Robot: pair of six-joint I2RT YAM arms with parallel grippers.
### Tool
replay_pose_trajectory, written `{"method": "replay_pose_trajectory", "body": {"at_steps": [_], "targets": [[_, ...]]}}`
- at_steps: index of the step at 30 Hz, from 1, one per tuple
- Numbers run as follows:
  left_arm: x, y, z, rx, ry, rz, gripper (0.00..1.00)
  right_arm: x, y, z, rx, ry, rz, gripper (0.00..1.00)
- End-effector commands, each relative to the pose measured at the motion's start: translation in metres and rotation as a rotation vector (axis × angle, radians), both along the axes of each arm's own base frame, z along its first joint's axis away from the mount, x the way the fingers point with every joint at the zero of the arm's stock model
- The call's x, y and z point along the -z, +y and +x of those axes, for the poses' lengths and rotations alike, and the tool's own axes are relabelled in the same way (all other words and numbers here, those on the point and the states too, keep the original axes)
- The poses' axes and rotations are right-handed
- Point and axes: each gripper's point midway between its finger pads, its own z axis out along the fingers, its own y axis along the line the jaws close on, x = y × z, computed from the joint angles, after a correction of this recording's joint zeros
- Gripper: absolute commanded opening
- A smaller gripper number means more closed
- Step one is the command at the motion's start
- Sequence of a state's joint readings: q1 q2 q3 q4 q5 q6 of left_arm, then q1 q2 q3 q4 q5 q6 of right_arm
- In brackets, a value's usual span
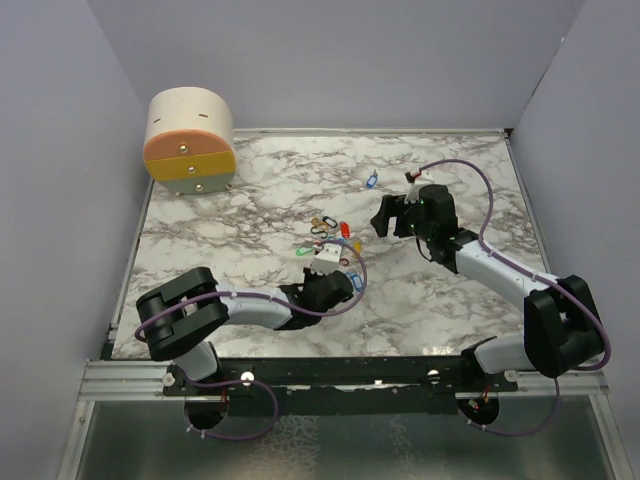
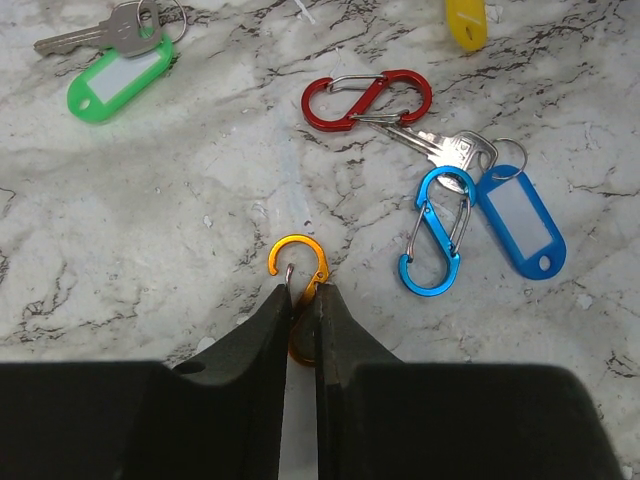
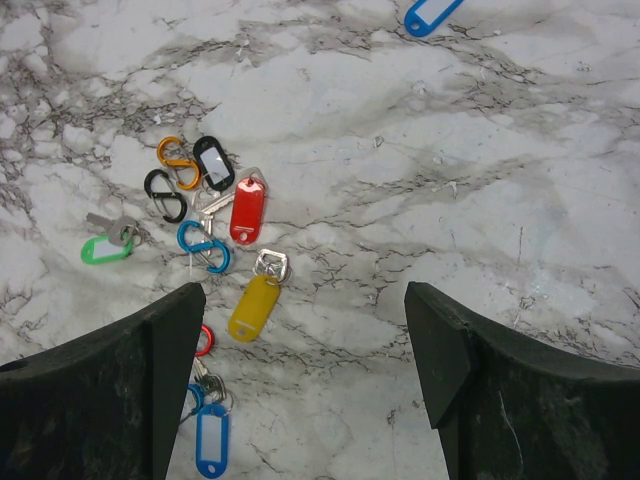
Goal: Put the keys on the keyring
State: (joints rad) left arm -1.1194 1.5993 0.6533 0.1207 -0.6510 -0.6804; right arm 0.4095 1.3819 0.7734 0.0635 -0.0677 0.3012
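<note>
My left gripper (image 2: 303, 292) is shut on the lower loop of an orange S-shaped keyring (image 2: 300, 262) lying on the marble. Just beyond it lie a red keyring (image 2: 367, 98) linked to a metal key (image 2: 445, 148), a blue keyring (image 2: 437, 230), a blue-tagged key (image 2: 520, 222), a green-tagged key (image 2: 120, 75) and a yellow tag (image 2: 466, 22). My right gripper (image 3: 303, 295) hangs open above the table with nothing between its fingers. Below it are the yellow-tagged key (image 3: 255, 305), a red tag (image 3: 247, 208) and another orange keyring (image 3: 177, 160).
A black keyring (image 3: 165, 194) and a black tag (image 3: 213, 162) lie in the same cluster. A lone blue tag (image 1: 371, 180) lies farther back. A round beige and orange drawer box (image 1: 190, 140) stands at the back left corner. Walls enclose the marble table (image 1: 250, 190).
</note>
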Motion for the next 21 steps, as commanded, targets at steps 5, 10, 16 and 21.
{"method": "replay_pose_trajectory", "body": {"at_steps": [5, 10, 16, 21], "targets": [[-0.006, 0.017, -0.010, 0.040, 0.017, 0.061, 0.00, -0.004, -0.002, 0.003, 0.011, -0.013, -0.013, 0.82], [-0.038, 0.018, -0.001, 0.033, -0.065, 0.042, 0.00, 0.001, 0.002, 0.003, -0.008, 0.000, -0.014, 0.82], [-0.054, 0.022, 0.005, 0.033, -0.108, 0.014, 0.00, 0.004, 0.003, 0.004, -0.008, 0.008, -0.014, 0.82], [-0.044, 0.026, 0.007, 0.027, -0.085, 0.037, 0.07, 0.002, 0.003, 0.004, -0.008, 0.006, -0.013, 0.82]]}}
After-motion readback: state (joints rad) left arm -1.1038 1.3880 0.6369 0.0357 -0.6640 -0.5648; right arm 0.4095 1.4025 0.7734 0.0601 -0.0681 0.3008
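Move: The left fingers are already shut on the orange carabiner, low at the table. From that hand the small blue carabiner lies about 6 cm right and 1 cm ahead, the blue key tag some 9 cm right and 1 cm ahead, the red carabiner about 7 cm ahead and 4 cm right, the green key tag about 11 cm ahead and 5 cm left. From the right hand, the orange carabiner is roughly 18 cm left, 12 cm back and 10 cm below. Upward, chiefly: after drifting a centimetre or so to its left close to the table, the left hand lifts the orange carabiner about 5 cm and slows to a stop. The closed fingers keep their pinch on the carabiner's middle, and the hand tips up only some 5 degrees. ##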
